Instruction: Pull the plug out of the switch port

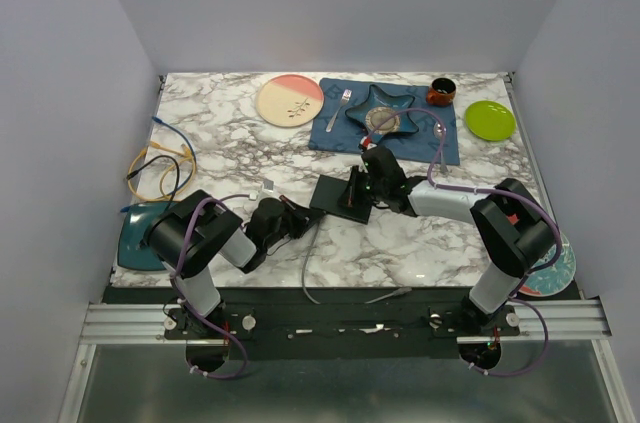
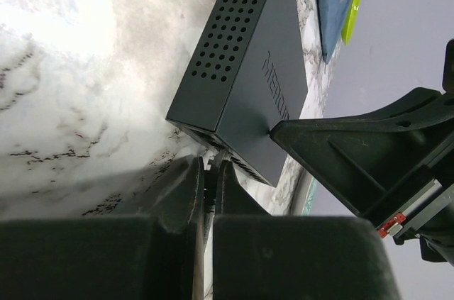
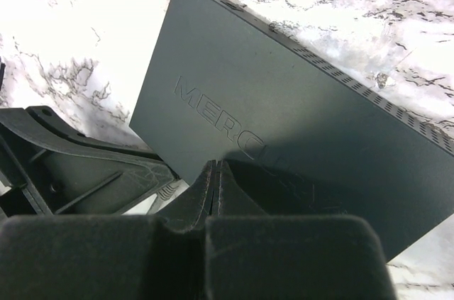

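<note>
The switch (image 1: 338,195) is a flat matte-black box lying mid-table; it also shows in the left wrist view (image 2: 248,80) and the right wrist view (image 3: 284,115). My left gripper (image 1: 300,219) is at the switch's near-left edge, where the sockets are. In the left wrist view my left gripper (image 2: 210,167) is shut on the pale plug (image 2: 211,158), which sits at a port. A white cable (image 1: 308,263) trails from there toward the front edge. My right gripper (image 1: 362,186) is shut and empty, and its tips (image 3: 218,165) rest on the switch's top face.
A dark blue placemat (image 1: 440,143) at the back holds a star-shaped dish (image 1: 385,111) and a fork (image 1: 343,103). Around it are a pink plate (image 1: 290,100), a dark cup (image 1: 441,92) and a green plate (image 1: 490,120). Coiled cables (image 1: 160,158) and a teal plate (image 1: 135,238) lie left; a patterned plate (image 1: 560,268) lies right.
</note>
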Robot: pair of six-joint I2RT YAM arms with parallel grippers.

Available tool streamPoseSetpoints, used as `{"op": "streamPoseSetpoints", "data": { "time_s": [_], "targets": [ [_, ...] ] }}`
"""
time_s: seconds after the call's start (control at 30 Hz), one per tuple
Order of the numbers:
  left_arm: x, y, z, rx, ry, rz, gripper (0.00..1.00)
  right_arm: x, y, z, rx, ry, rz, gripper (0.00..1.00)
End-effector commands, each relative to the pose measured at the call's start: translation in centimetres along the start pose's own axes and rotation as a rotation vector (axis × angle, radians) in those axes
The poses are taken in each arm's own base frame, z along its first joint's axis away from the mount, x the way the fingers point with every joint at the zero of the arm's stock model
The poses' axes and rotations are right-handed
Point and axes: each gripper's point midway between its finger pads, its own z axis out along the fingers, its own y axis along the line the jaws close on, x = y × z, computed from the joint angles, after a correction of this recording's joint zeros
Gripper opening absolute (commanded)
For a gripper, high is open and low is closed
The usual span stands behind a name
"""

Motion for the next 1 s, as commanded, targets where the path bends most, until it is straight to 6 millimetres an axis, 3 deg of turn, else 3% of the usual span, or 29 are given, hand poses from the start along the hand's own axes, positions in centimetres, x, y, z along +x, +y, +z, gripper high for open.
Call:
{"op": "streamPoseSetpoints", "data": {
  "time_s": [0.0, 0.1, 0.3, 0.57, 0.77, 0.97],
  "targets": [
    [0.1, 6.3, -0.9, -0.212, -0.022, 0.029, 0.0, 0.6, 0.4, -0.8, -0.023, 0.005, -0.014, 0.01],
    [0.3, 6.3, -1.0, -0.198, -0.014, 0.028, 0.0, 0.4, 1.8, -2.0, -0.065, -0.008, -0.042, 0.01],
    [0.7, 6.6, -1.0, -0.185, 0.001, 0.008, 0.0, 2.8, 3.7, -3.0, -0.105, 0.038, -0.099, 0.01],
    [0.6, 6.2, -1.3, -0.172, 0.002, 0.034, 0.0, 4.8, 1.9, -1.4, -0.037, 0.115, -0.086, 0.01],
    [0.5, 5.5, -1.6, -0.17, 0.004, 0.074, 0.0, 5.3, 0.7, -0.2, 0.031, 0.154, -0.078, 0.01],
    [1.0, 5.3, -1.9, -0.167, 0.034, 0.088, 0.0, 4.1, 0.3, 0.8, 0.088, 0.132, -0.073, 0.01]
  ]
}}
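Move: The left fingers are already shut on the grey plug at the near, port-side face of the switch, whose middle lies about 4 cm ahead and 5 cm to the right of them. The closed right fingertips rest on the switch's lid: the plug is some 6 cm to their left, 3 cm back and 2 cm lower, and the switch's middle is about 1 cm ahead, 2 cm left and 2 cm below. The star-shaped dish stands roughly 22 cm ahead and 9 cm right of them. The right hand lifts off the lid by nearly 3 cm while sweeping about 5 cm back and slightly left over the port-side edge, then drops some 5 cm to just beside that edge, right of the plug, its shut fingers turning a little counter-clockwise and tipping steeper, seemingly to brace against the port face. The left fingers keep their hold on the plug, nearly still at first, then easing under 1 cm back and left. ##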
